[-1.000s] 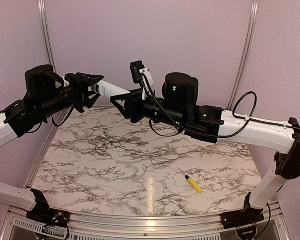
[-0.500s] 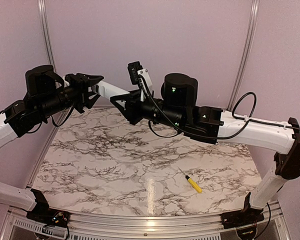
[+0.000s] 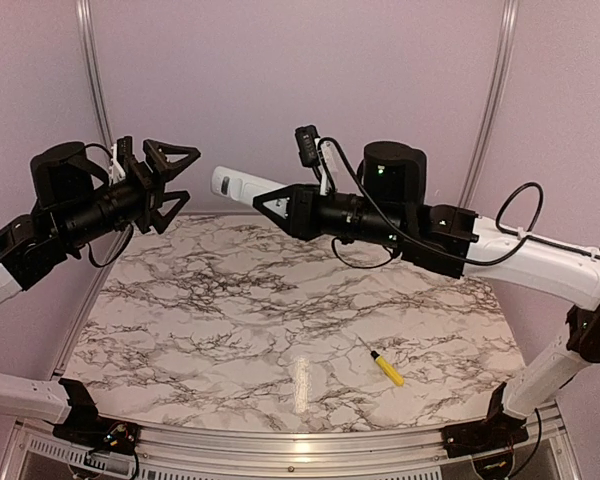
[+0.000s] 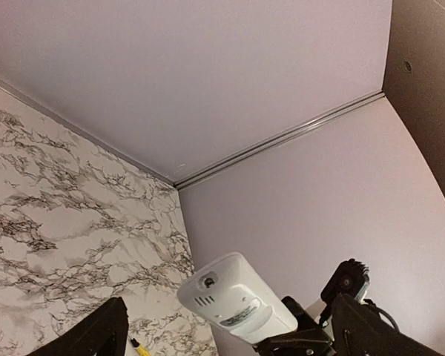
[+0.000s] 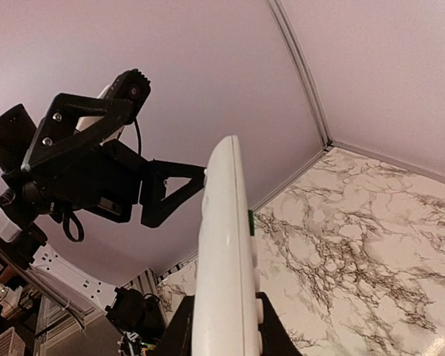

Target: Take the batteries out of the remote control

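Note:
The white remote control (image 3: 242, 184) is held in the air above the far side of the table, its free end pointing left. My right gripper (image 3: 280, 201) is shut on its right end. In the right wrist view the remote control (image 5: 224, 252) stands edge-on between my fingers (image 5: 271, 330). My left gripper (image 3: 185, 175) is open just left of the remote's tip, apart from it. The left wrist view shows the slotted face of the remote control (image 4: 237, 300) between my spread fingers (image 4: 96, 334). The batteries are hidden.
A yellow-handled screwdriver (image 3: 385, 368) lies on the marble table (image 3: 230, 320) at the front right, also seen as the screwdriver (image 4: 139, 347) in the left wrist view. Purple walls with a metal corner rail (image 3: 492, 100) close in the back.
My left gripper has opened, let go of the remote's left end and drawn back to the left. The right arm has shifted right, carrying the remote with it.

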`<state>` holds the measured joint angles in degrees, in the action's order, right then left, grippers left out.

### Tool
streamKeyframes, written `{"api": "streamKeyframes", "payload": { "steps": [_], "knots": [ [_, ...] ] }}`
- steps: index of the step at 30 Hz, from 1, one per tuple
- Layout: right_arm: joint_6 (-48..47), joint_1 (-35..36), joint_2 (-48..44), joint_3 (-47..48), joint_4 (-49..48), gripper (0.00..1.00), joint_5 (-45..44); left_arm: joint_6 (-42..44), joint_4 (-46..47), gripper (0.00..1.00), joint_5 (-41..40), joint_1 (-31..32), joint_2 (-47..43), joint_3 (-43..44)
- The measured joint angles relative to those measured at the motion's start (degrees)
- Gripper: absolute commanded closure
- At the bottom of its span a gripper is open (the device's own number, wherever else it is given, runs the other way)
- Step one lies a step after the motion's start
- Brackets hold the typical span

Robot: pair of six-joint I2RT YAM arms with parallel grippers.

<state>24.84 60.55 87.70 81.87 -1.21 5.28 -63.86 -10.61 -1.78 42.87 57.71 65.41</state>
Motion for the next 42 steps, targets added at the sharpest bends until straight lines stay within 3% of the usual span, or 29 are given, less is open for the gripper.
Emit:
{"api": "streamKeyframes", "payload": {
  "steps": [4, 9, 16, 27, 36, 42],
  "knots": [
    [5.3, -5.2, -6.8, -5.5, -0.5, 1.00, 8.8, 9.7, -1.4, 0.01, 4.2, -1.4, -1.7, 0.1],
    [10.2, -10.6, -11.9, -8.9, -0.7, 1.00, 19.4, 19.4, -2.6, 0.01, 15.3, -2.7, -1.0, 1.4],
    [16.3, -13.1, -13.0, -10.2, -2.8, 1.00, 33.9, 25.2, -1.6, 0.01, 29.3, -2.7, 2.1, 3.6],
    [22.4, -13.2, -12.1, -10.2, -5.7, 1.00, 45.8, 22.1, 5.1, 0.13, 44.0, -2.5, 7.8, 4.8],
    [25.2, -13.2, -9.8, -10.2, -7.4, 1.00, 48.1, 19.5, 9.7, 0.20, 47.8, -0.9, 9.5, 4.8],
    [26.0, -13.2, -8.7, -10.2, -7.4, 1.00, 48.6, 19.6, 9.7, 0.30, 47.8, 0.8, 11.9, 4.8]
  ]
}}
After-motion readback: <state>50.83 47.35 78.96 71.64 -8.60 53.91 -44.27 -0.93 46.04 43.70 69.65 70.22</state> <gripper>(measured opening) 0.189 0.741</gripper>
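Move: The remote control, already in the right fingers, has its middle about 4 cm to the left of that hand and 2 cm ahead, level with it; the left gripper hangs some 13 cm to the right hand's left, 2 cm ahead and 1 cm higher. From the wide-open left hand, the remote's middle is roughly 9 cm to the right, level fore and aft, 2 cm below; the right gripper is about 13 cm right, 2 cm back and 3 cm lower. The remote control, still gripped by the right hand, is carried some 7 cm right, then about as far back, while that hand swings roughly 35 degrees counter-clockwise and rolls. The left hand follows it back and right, turning clockwise about 50 degrees to point straight at its free end, and brings its fingers around that end, closing them partway; whether they touch can't be seen. ##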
